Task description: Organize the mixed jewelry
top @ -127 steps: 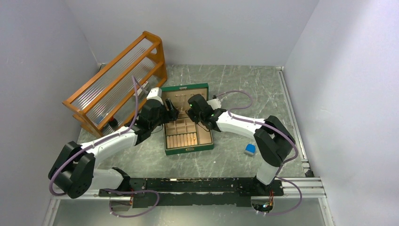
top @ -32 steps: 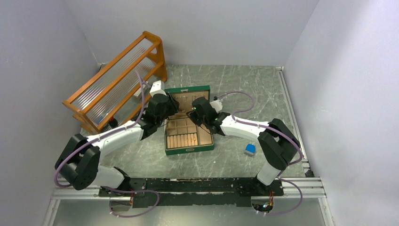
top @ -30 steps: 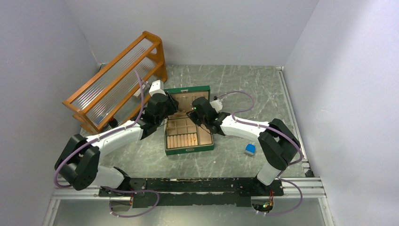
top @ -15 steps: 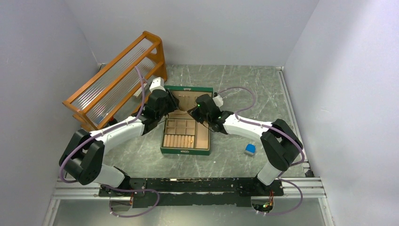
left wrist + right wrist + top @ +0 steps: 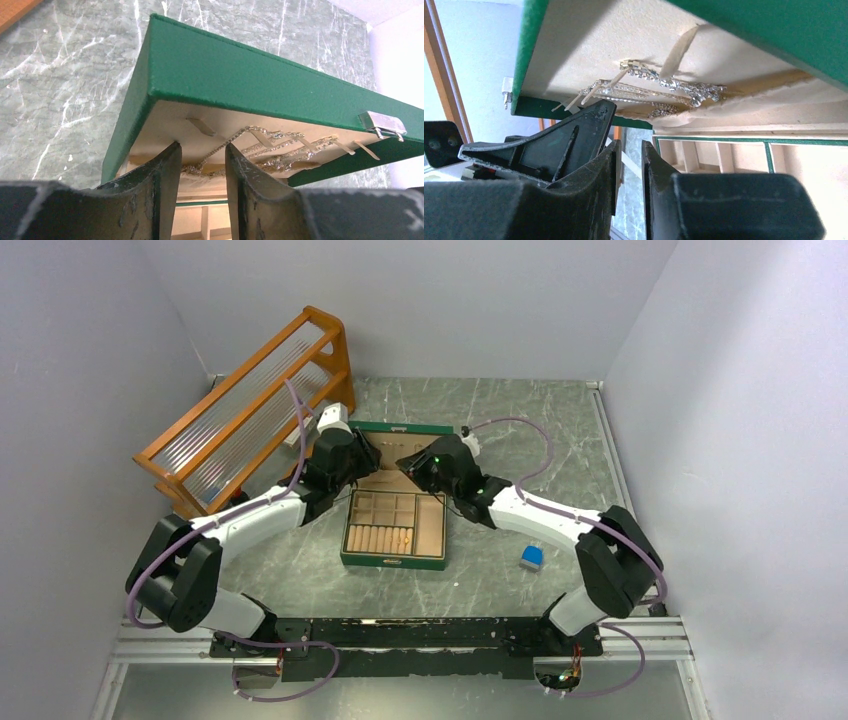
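The green jewelry box (image 5: 392, 562) sits mid-table, its lid (image 5: 400, 428) standing open behind the beige compartments. Silvery-gold chains of the mixed jewelry (image 5: 265, 145) hang under straps on the lid's beige lining, and the chains (image 5: 664, 85) also show in the right wrist view. My left gripper (image 5: 202, 150) is open just below the lid's left edge, with nothing between its fingers. My right gripper (image 5: 629, 145) is open by a narrow gap under the lid's right side and holds nothing. From above, the left gripper (image 5: 366, 456) and right gripper (image 5: 407, 462) flank the lid.
A wooden rack (image 5: 250, 410) stands at the back left, close to the left arm. A small blue block (image 5: 531, 558) lies on the marble table right of the box. A metal latch (image 5: 382, 122) sticks out of the lid's front edge.
The lid has stayed open. The box turned slightly. The right gripper went from shut to open, and its arm rose.
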Motion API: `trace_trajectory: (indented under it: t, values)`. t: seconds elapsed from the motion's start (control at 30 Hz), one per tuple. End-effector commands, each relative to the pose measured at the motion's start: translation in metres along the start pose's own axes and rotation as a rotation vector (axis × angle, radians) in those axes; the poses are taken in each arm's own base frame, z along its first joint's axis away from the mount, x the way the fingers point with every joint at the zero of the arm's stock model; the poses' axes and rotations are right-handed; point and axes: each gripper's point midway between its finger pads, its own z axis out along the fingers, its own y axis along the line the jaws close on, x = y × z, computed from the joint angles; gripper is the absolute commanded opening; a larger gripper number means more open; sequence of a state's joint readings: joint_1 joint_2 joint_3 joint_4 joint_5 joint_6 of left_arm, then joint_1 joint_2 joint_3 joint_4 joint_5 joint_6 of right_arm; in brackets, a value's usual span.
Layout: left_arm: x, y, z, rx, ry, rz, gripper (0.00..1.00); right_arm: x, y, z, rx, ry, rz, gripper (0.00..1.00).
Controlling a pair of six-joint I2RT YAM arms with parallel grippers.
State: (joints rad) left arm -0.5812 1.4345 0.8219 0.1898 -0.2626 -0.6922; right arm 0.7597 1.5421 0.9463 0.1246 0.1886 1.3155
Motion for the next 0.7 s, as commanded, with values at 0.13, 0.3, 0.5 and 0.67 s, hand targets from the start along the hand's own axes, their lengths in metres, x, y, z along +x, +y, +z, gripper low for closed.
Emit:
trace_trajectory:
  t: [0.13,0.3,0.5,0.67]
  values:
    - [-0.022,-0.018,-0.016,0.095,-0.026,0.003,0.49,-0.024,0.015,-0.032,-0.089,-0.063,-0.143,0.27]
    - [-0.021,-0.016,-0.032,0.122,-0.006,0.032,0.54,-0.043,0.011,-0.054,-0.097,-0.081,-0.306,0.35]
    - [-0.028,-0.017,-0.055,0.161,-0.017,0.048,0.63,-0.064,-0.007,-0.074,-0.039,-0.081,-0.449,0.45]
    - [-0.045,-0.007,-0.079,0.109,-0.050,0.093,0.72,-0.077,-0.011,-0.088,-0.012,-0.071,-0.554,0.57]
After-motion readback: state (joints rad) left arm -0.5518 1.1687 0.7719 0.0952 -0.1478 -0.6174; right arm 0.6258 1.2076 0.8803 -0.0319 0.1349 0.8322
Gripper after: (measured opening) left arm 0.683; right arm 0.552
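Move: The open lid's middle, with the necklaces hanging on its face, is about 4 cm ahead of my left hand, some 5 cm to its right and 3 cm lower. From my right hand the lid's middle and necklaces are roughly 7 cm ahead, about level sideways and 4 cm lower. The compartment tray's middle is some 8 cm back from my left hand, 3 cm to its right and about 13 cm below; from my right hand, 4 cm back, 1 cm left and 14 cm below. I back both empty hands off the necklaces and lid, spreading them apart. My right hand swings about 9 cm right and rises some 6 cm, the fingers tipping up about 15 degrees and the wrist rolling its left side down; my left hand lifts about 6 cm, then draws back nearly 4 cm. Both sets of fingers open wider as they go. ##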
